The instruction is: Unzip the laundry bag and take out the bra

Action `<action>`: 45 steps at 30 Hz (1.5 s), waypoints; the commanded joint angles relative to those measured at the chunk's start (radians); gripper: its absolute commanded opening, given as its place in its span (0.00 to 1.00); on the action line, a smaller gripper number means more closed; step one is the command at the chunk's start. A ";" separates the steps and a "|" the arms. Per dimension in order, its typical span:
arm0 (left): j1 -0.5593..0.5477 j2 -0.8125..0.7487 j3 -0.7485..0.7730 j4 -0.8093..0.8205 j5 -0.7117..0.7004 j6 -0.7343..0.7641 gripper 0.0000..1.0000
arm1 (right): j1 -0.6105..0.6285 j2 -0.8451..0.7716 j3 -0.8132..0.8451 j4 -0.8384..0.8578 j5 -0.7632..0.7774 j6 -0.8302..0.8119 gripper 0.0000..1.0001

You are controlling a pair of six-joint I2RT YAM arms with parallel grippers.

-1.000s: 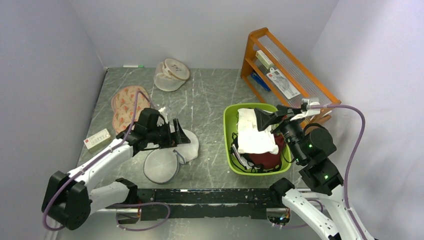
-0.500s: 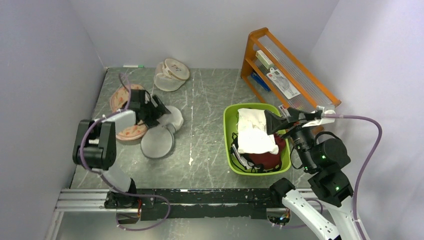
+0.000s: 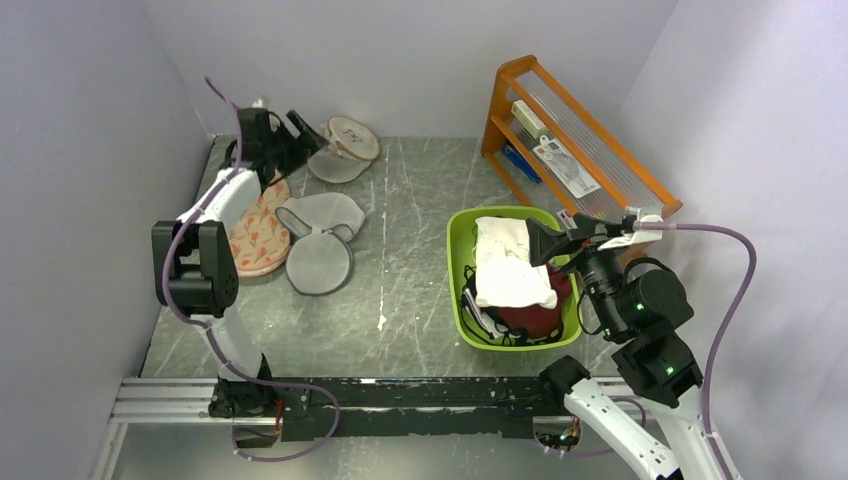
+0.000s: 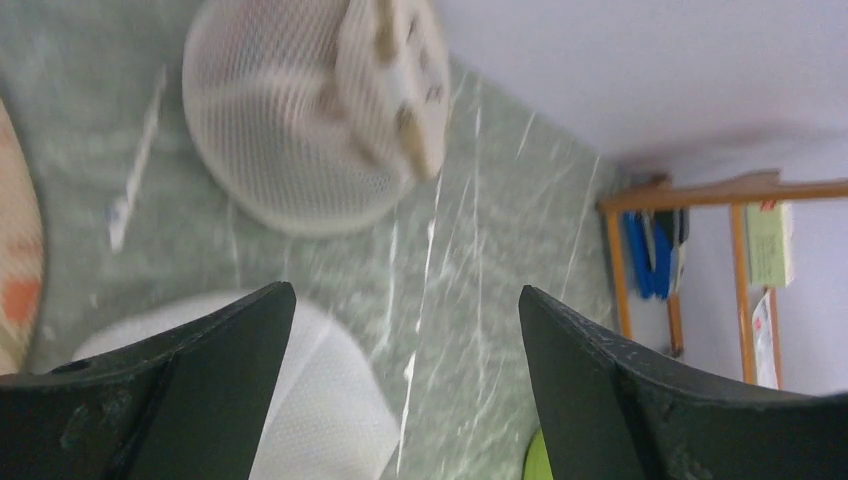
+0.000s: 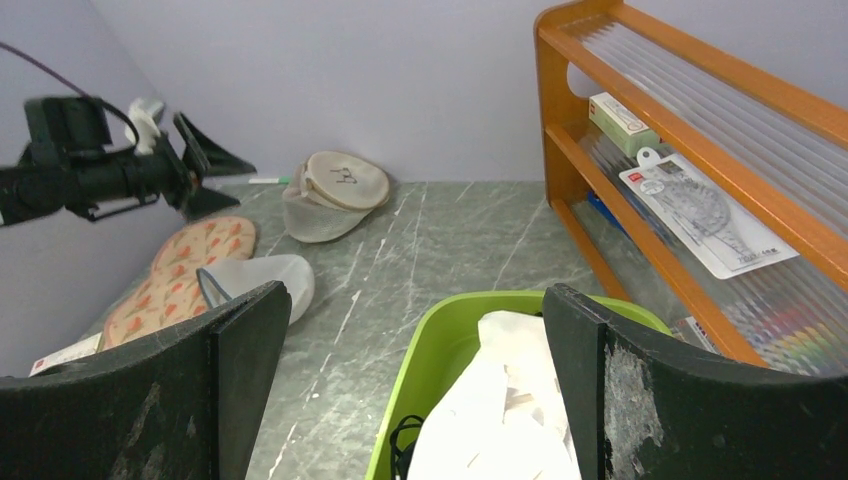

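Note:
The laundry bag is a round cream mesh clamshell lying at the table's far left by the back wall, with a small dark mark on its upper face. It also shows in the left wrist view and the right wrist view. My left gripper hovers just left of it, open and holding nothing. My right gripper stands open over the green bin, nothing between its fingers. The bra is hidden.
A white mesh bag and a pink patterned bag lie left of centre. The green bin holds a white folded cloth and a dark maroon cloth. An orange rack stands at the back right.
My left arm has swung from the table's near left to the far left corner, beside the laundry bag. The white mesh bag now lies farther back. The right gripper shifted slightly.

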 commanded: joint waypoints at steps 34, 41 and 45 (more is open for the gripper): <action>-0.181 0.334 0.496 -0.122 0.249 -0.027 0.12 | -0.005 0.084 0.001 -0.011 -0.134 0.064 1.00; -0.280 0.123 0.213 0.027 0.376 -0.123 0.09 | -0.005 0.264 0.024 -0.001 -0.342 0.107 1.00; -0.361 0.057 0.085 0.112 0.407 -0.158 0.07 | -0.004 0.409 0.035 0.017 -0.427 0.159 1.00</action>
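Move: The laundry bag, the upright mesh drum with a round lid, stands about 11 cm ahead of the open left hand, 7 cm to its right and 10 cm lower. Nearest on the table, 15 cm below the hand, are the grey mesh pouch, 12 cm back and straight behind, and the marker pen, 15 cm ahead and 13 cm left. From the right hand the laundry bag is some 42 cm ahead, 33 cm left and 32 cm below. The left hand arcs forward about 15 cm, up and then down onto the laundry bag, rolling its left side up some 25 degrees, pinches the lid's rim between its closing fingers, then draws the bag back and to the right while rising about 8 cm, undoing the roll and swinging clockwise. Late on, the open right hand starts over the green basket to meet it, going left, down and a little forward, tipping down and turning counter-clockwise. ##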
